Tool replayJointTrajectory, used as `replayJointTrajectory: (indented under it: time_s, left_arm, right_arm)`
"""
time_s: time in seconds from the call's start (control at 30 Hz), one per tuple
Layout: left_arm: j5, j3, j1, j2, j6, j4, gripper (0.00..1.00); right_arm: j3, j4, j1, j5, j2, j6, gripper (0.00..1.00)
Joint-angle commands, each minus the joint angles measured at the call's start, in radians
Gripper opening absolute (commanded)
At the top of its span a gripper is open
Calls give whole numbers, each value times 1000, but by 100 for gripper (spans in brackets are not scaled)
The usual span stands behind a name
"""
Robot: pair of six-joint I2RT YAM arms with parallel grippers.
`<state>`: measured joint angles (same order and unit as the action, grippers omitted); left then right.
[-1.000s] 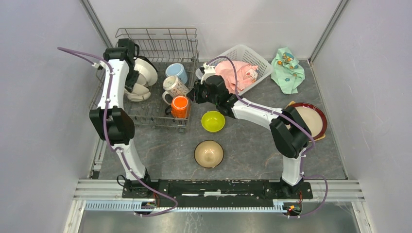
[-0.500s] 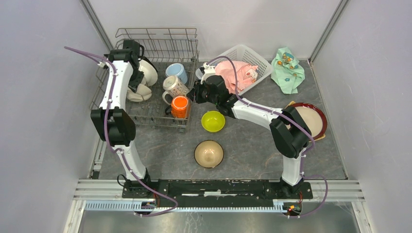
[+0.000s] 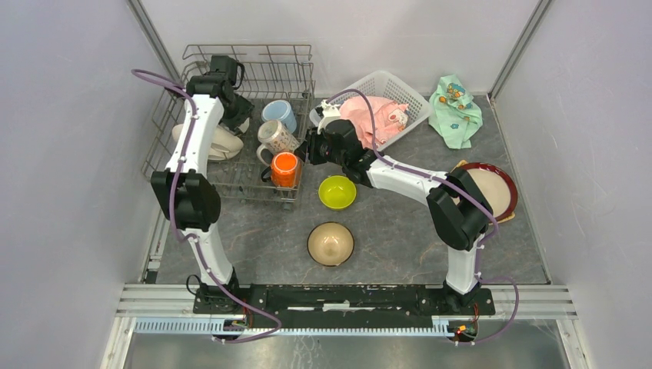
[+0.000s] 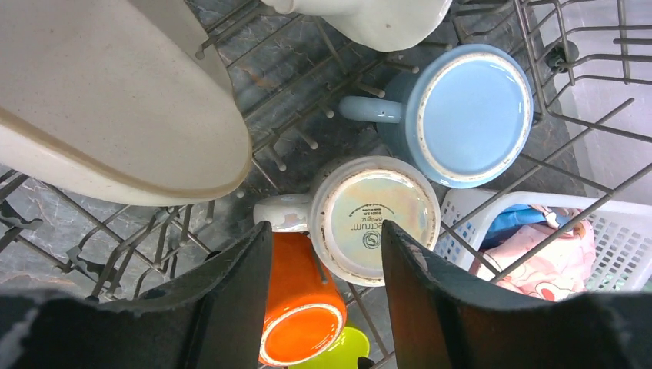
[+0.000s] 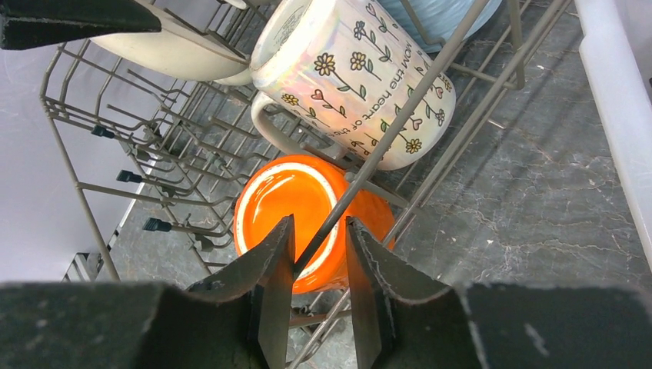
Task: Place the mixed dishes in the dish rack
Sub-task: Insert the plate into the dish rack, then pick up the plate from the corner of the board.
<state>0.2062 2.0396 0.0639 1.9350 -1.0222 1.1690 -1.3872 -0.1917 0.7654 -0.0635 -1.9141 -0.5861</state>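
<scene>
The dish rack (image 3: 247, 51) stands at the back left. Inside it lie an orange mug (image 3: 284, 169), a white patterned mug (image 3: 275, 137) and a light-blue mug (image 3: 279, 114), with a cream plate (image 3: 206, 143) leaning to their left. My left gripper (image 3: 237, 105) hovers open above the mugs, holding nothing (image 4: 324, 231). My right gripper (image 5: 319, 227) is open astride a wire of the rack's right wall, just over the orange mug (image 5: 288, 204). A lime-green bowl (image 3: 337, 191) and a tan bowl (image 3: 330, 244) sit on the table. A red-rimmed plate (image 3: 490, 189) lies at the right.
A white lattice basket (image 3: 400, 86) holding a pink cloth (image 3: 371, 115) stands right behind the right gripper (image 3: 307, 146). A mint-green cloth (image 3: 455, 111) lies at the back right. The rack's tall wire walls (image 4: 584, 123) surround the left gripper.
My left arm rose and swung toward the mugs, away from the plates, its jaws widening. The right jaws opened slightly around the rack wire.
</scene>
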Motion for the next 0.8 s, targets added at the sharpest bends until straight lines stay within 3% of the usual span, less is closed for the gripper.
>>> replayJointTrajectory:
  time_s: [0.0,0.17,0.2,0.23,0.43,0.53,0.63,0.77]
  left_arm:
    - [4,45,-6,-44,47,-38,61]
    - [38,118,-7,-56,64,-46,69]
    - [52,128,-7,-63,81,-61,90]
    - [68,134,-7,-74,105,-84,99]
    - [133,122,-10,-146,238,-215,100]
    - [152,76,-10,-191,350,-311,100]
    - [42,37,-2,-223,517,-412,100]
    - [6,18,34,-241,656,-435,100]
  right_arm:
    - [19,102,3,-18,-5,25,35]
    - [-52,169,1,-17,4,56,38]
    - [-65,183,0,-15,10,61,40]
    - [-82,189,1,-12,17,66,43]
    - [-108,303,1,3,93,94,70]
    - [-109,374,1,27,144,140,98]
    - [-157,492,1,29,183,221,98]
    - [-156,648,-2,27,261,286,98]
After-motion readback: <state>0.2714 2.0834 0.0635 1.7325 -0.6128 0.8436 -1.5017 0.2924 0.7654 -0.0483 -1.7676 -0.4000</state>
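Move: The plate now standing free in the rack is about 6 cm left of the left gripper and 4 cm back, its middle some 9 cm lower. The rear dish is roughly 4 cm ahead and 4 cm left, the blue mug 3 cm ahead and 10 cm right, both about 10 cm lower. From the right gripper, whose fingertips are at the rack rail, the plate is about 23 cm left and 3 cm ahead, 4 cm lower; the orange mug is 5 cm back, 4 cm left, 9 cm below. Lift the empty left gripper clear of the dishes, straight up about 15 cm with a touch of forward, spreading its fingers fully early on and swinging the fingertips forward and up some 30 degrees. Shortly after, open the right gripper wide around the rack rail and draw it about 6 cm to the right and back, rising a little at the end. ##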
